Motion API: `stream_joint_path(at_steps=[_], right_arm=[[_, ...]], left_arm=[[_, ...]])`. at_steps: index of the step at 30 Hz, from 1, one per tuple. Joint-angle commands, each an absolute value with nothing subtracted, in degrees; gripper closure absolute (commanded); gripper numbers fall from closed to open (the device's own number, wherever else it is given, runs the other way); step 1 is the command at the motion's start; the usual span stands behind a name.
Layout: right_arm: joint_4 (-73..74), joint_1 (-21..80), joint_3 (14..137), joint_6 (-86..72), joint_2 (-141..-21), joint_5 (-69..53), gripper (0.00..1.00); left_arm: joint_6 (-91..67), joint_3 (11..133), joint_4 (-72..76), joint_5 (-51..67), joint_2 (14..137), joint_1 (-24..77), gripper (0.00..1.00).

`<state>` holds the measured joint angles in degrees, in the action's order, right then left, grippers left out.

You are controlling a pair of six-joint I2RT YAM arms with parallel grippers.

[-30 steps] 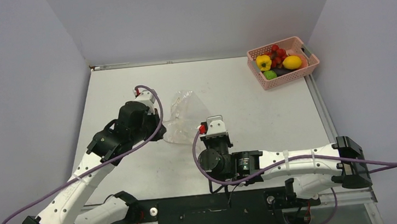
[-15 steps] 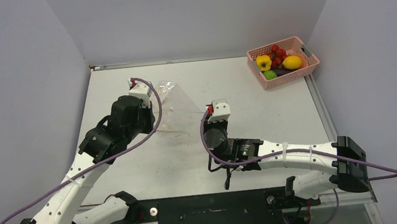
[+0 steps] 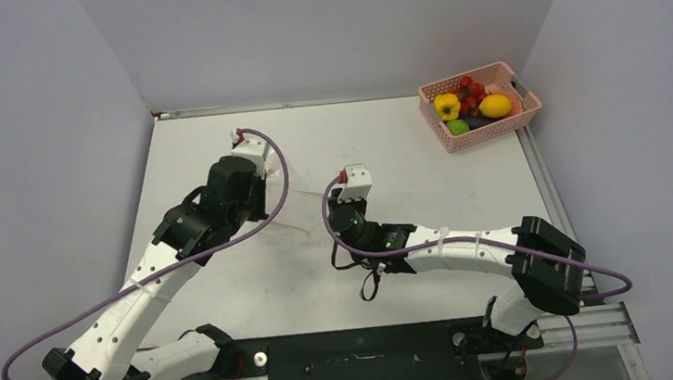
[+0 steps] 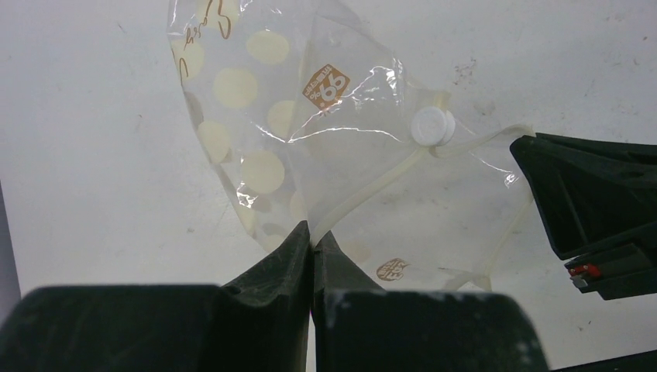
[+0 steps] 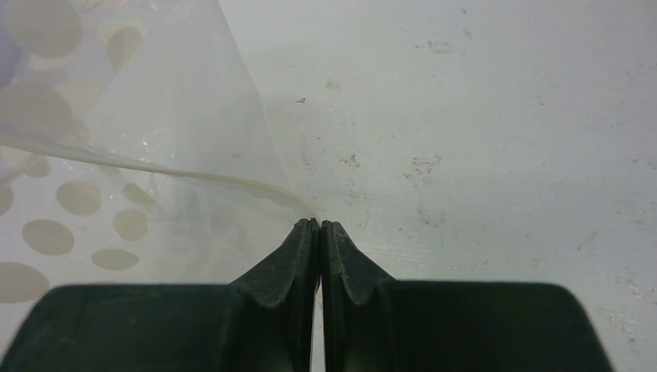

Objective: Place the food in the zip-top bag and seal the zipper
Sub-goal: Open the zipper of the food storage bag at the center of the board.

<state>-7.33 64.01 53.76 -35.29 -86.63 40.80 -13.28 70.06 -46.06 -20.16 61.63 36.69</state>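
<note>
The zip-top bag, clear with cream dots, hangs between my two grippers. My left gripper is shut on its mouth edge, where the pale zipper strip runs up to a white slider. My right gripper is shut on the far end of the zipper, at the corner of the bag. The food lies in the pink basket at the far right: yellow pepper, lemon, green piece, red tomatoes. The eggplant is mostly hidden.
The right gripper's black body shows at the right of the left wrist view, close to the bag. Grey walls close in the table on three sides. A metal rail runs along its right edge.
The left gripper has moved slightly away from the near edge with the bag. The right arm has stretched out leftward. The crumpled bag still hangs a little slack between the grippers.
</note>
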Motion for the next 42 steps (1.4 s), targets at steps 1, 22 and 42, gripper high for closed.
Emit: stream_joint_path(at_steps=[1,22,42], right_arm=[[-10.9,61.1,52.8,-40.2,-87.4,35.3,0.95],[-9.0,58.7,56.0,-32.7,-85.8,23.7,0.56],[-9.8,60.3,63.4,-23.1,-88.5,13.9,0.43]], left_arm=[[-12.0,69.2,-41.8,-23.0,62.6,36.9,1.0],[-10.6,60.5,-35.1,-19.7,60.7,37.0,1.0],[-10.2,59.6,-34.5,-17.3,59.0,37.0,1.0]])
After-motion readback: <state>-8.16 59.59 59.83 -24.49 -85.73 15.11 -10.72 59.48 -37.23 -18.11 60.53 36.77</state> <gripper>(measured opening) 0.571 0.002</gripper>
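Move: Both hands still pinch the bag's mouth rim, one at each side. The middle of the bag mouth is about 6 cm left of the right hand and 2 cm ahead. The white disc on the rim is some 6 cm left and 4 cm ahead, the left fingers about 13 cm left and 1 cm back. From the left hand, the bag mouth's middle is about 7 cm right and 1 cm ahead. All heights are hard to judge. Both hands sink; the right then opens, freeing the rim, and rises about 7 cm leftward; the left keeps pinching. ##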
